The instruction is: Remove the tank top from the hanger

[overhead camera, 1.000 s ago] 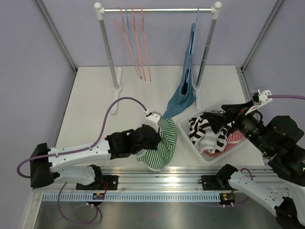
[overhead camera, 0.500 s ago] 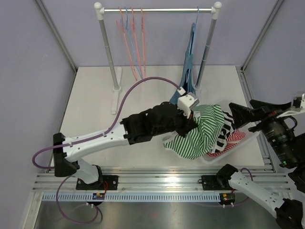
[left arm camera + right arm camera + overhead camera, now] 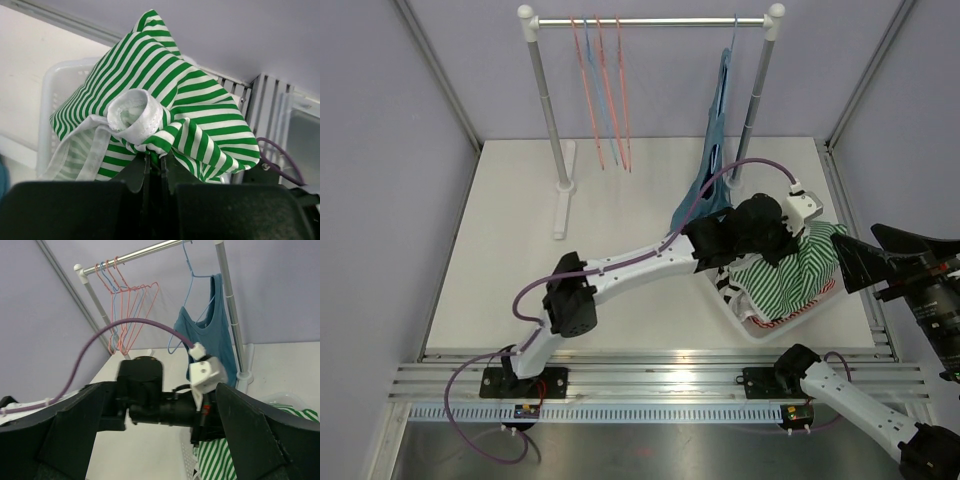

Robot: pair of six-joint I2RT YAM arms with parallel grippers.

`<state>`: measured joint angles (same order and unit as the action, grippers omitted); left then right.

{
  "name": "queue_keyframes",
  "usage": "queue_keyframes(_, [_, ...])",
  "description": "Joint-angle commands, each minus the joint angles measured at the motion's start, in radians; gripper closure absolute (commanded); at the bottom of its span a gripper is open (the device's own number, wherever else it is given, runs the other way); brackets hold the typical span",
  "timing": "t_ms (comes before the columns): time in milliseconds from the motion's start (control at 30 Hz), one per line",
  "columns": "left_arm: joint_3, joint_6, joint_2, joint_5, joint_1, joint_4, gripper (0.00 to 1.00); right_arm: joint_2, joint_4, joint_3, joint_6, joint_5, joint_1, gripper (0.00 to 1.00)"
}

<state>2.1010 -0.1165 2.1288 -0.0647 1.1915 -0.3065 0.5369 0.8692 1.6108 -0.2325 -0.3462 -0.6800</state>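
A teal tank top [image 3: 712,160] hangs on a blue hanger [image 3: 732,35] at the right end of the rack; in the right wrist view the tank top [image 3: 212,325] and hanger [image 3: 187,270] are untouched by either gripper. My left gripper [image 3: 788,245] is shut on a green-and-white striped garment [image 3: 802,272], holding it over the white basket [image 3: 760,325]. In the left wrist view the shut jaws [image 3: 155,156] pinch a fold of the striped garment [image 3: 200,100] beneath a white-hemmed loop. My right gripper [image 3: 880,255] is wide open at the right edge, holding nothing, facing the left arm [image 3: 157,390].
The clothes rack [image 3: 650,20] stands at the back with several empty red and blue hangers [image 3: 605,90] on its left half. The basket holds a red-striped piece and a black-and-white piece under the green one. The left arm stretches diagonally across the table.
My left arm swung from the front of the table to the right, carrying the striped garment over the basket. My right arm pulled back towards the right edge.
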Motion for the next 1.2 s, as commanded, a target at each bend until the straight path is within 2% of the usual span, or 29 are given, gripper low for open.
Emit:
queue_keyframes(0, [0.086,-0.001,0.109,-0.159,-0.046,0.017,1.00,0.024,0.034,-0.002,-0.018,0.048,-0.004,0.00])
queue_keyframes(167, [0.116,-0.049,0.262,-0.309,-0.049,-0.049,1.00,0.023,0.031,-0.054,-0.027,0.070,-0.004,0.00])
queue_keyframes(300, [0.120,-0.074,0.332,-0.329,-0.053,-0.078,1.00,0.021,0.011,-0.113,-0.034,0.081,-0.003,0.01])
queue_keyframes(433, [0.120,-0.074,0.321,-0.343,-0.053,-0.105,1.00,0.029,0.016,-0.144,-0.034,0.072,-0.004,0.01])
queue_keyframes(467, [0.117,-0.074,0.307,-0.333,-0.055,-0.106,0.93,0.035,0.020,-0.144,-0.034,0.059,-0.004,0.00])
queue_keyframes(533, [0.094,-0.071,0.246,-0.317,-0.055,-0.097,0.85,0.040,0.034,-0.140,-0.028,0.044,-0.004,0.01])
queue_keyframes(567, [0.084,-0.074,0.223,-0.311,-0.055,-0.089,0.72,0.046,0.039,-0.135,-0.027,0.029,-0.004,0.01])
queue_keyframes(633, [0.058,-0.081,0.151,-0.290,-0.055,-0.069,0.56,0.048,0.054,-0.117,-0.021,0.013,-0.003,0.00])
queue_keyframes(667, [0.048,-0.083,0.125,-0.276,-0.055,-0.062,0.44,0.049,0.060,-0.100,-0.021,0.004,-0.004,0.01])
queue_keyframes(767, [-0.079,-0.104,-0.004,-0.215,-0.055,0.045,0.25,0.049,0.062,-0.068,-0.004,-0.007,-0.004,0.01])
queue_keyframes(800, [-0.116,-0.110,-0.035,-0.202,-0.055,0.100,0.16,0.048,0.057,-0.058,0.010,-0.004,-0.004,0.00])
queue_keyframes(833, [-0.137,-0.121,-0.090,-0.184,-0.055,0.116,0.13,0.046,0.053,-0.049,0.012,-0.007,-0.004,0.00])
queue_keyframes(867, [-0.172,-0.124,-0.113,-0.176,-0.055,0.127,0.01,0.048,0.053,-0.026,0.013,-0.011,-0.004,0.01])
queue_keyframes(1000, [-0.252,-0.140,-0.233,-0.136,-0.055,0.167,0.01,0.074,0.070,0.034,0.033,-0.010,-0.004,0.01])
queue_keyframes(1100, [-0.341,-0.163,-0.343,-0.005,-0.055,0.161,0.01,0.112,0.071,0.057,0.041,-0.039,-0.004,0.01])
queue_keyframes(1133, [-0.363,-0.175,-0.378,0.129,-0.055,0.147,0.01,0.136,0.071,0.060,0.042,-0.049,-0.004,0.01])
queue_keyframes(1167, [-0.383,-0.190,-0.441,0.207,-0.055,0.127,0.01,0.153,0.070,0.067,0.047,-0.054,-0.004,0.01])
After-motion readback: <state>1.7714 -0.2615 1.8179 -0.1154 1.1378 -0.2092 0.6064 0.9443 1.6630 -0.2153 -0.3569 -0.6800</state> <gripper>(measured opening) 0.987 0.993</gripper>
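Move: The held green-striped tank top is going into the white box, whose middle lies about 7 cm ahead, 8 cm to the right and 22 cm below the left hand. The black-striped top in the box's left part is some 6 cm ahead, 1 cm right and 23 cm down. The blue top hangs roughly 26 cm ahead and 8 cm left, about level in height. From the right hand the box's middle is about 18 cm ahead, 4 cm left, 45 cm below. The green-striped tank top, still pinched in the left fingers, is lowered some 15 cm into the white box with a slight drift right, the fingertips tipping further down. There the fingers open wide and release the top, and the empty hand climbs about 20 cm, swinging left away from the box. Meanwhile the open right hand dips about 6 cm and rises most of the way back. ##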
